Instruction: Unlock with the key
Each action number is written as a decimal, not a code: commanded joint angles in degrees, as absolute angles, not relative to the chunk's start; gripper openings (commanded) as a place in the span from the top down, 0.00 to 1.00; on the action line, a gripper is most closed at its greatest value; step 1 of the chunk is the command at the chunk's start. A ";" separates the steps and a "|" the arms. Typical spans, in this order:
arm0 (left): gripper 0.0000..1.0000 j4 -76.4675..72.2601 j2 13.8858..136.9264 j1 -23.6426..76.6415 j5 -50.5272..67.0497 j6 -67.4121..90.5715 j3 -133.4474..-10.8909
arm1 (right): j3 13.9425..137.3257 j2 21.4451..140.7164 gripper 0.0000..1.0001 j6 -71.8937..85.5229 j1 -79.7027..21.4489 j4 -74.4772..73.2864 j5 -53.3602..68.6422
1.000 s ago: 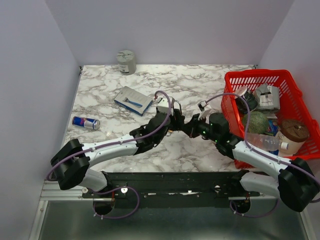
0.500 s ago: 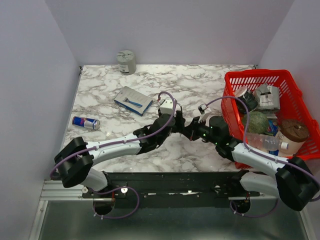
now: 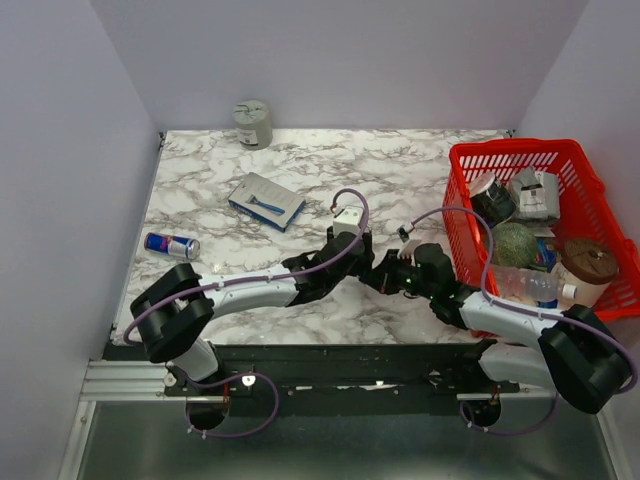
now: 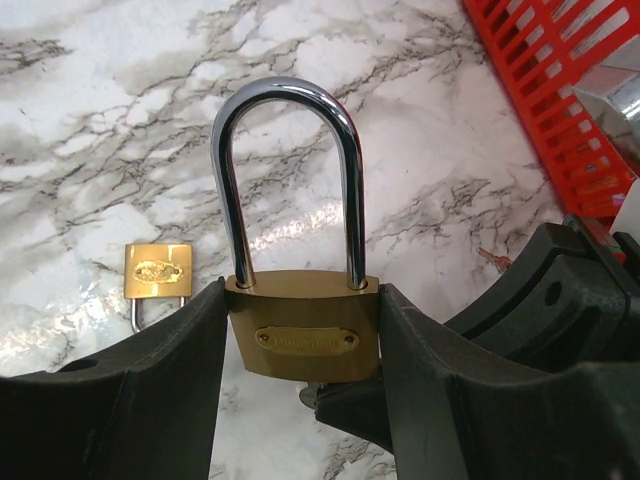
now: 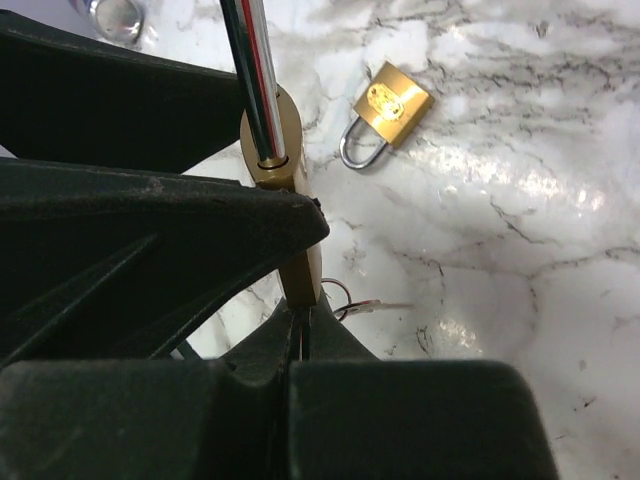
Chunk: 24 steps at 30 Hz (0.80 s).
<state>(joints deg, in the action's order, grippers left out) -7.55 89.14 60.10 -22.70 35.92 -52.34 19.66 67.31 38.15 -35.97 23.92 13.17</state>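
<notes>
A brass padlock (image 4: 303,335) with a tall steel shackle (image 4: 287,95) is held off the marble table, and my left gripper (image 4: 303,330) is shut on the sides of its body. My right gripper (image 5: 302,318) sits just under the padlock's bottom edge, shut on the key (image 4: 308,398). Only a sliver of metal shows at the keyhole. A key ring (image 5: 347,293) dangles beside the right fingertips. In the right wrist view the padlock (image 5: 278,150) appears edge-on. From the top view both grippers meet mid-table, the left gripper (image 3: 358,252) facing the right gripper (image 3: 386,272).
A smaller brass padlock (image 4: 158,272) lies flat on the marble, also seen as the small padlock (image 5: 391,108) in the right wrist view. A red basket (image 3: 510,152) full of items stands at right. A blue box (image 3: 266,200), a drink can (image 3: 171,245) and a grey tin (image 3: 253,123) sit to the left and back.
Both arms have shifted a little toward the near edge, and the left arm is stretched out further. Both grips look unchanged.
</notes>
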 commanded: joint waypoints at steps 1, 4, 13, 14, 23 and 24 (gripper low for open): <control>1.00 -3.16 92.45 63.28 -11.25 37.53 -50.45 | 18.46 67.85 0.99 42.71 -34.98 34.72 6.60; 1.00 -3.78 94.73 63.19 -9.24 38.05 -50.10 | 17.23 69.08 0.99 44.29 -34.98 34.54 5.72; 1.00 -2.55 102.91 62.40 -3.96 38.67 -53.52 | 13.36 75.23 0.99 50.80 -35.07 38.93 4.22; 1.00 -2.20 103.27 62.40 -3.52 38.76 -53.61 | 13.27 75.41 0.99 51.24 -35.16 38.85 4.13; 0.82 -0.09 106.26 61.00 -2.38 38.06 -55.55 | 13.80 76.81 0.99 52.29 -35.07 37.53 2.64; 0.78 -0.09 106.43 60.91 -2.03 38.14 -55.46 | 13.89 77.08 0.99 52.29 -35.07 37.53 2.55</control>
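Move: My left hand has the large padlock, shackle upward. The key pinched in my right fingers sits at its lower face, about 3 cm back from my left hand and 4 cm below it. From my right hand the padlock body is some 3 cm ahead, 1 cm left and 3 cm up. On the table, about 13 cm below my left hand, the small padlock lies roughly 7 cm ahead and 4 cm left, and the red key 13 cm right, level with that hand. I bring both hands down together towards the table, keeping the key at the large padlock's underside: my left sinks about 8 cm and drifts nearly 3 cm right, my right sinks about 6 cm and draws back 2. Both tip further downward by 10 to 15 degrees, grips unchanged, and most of the drop comes early before they nearly stop. ##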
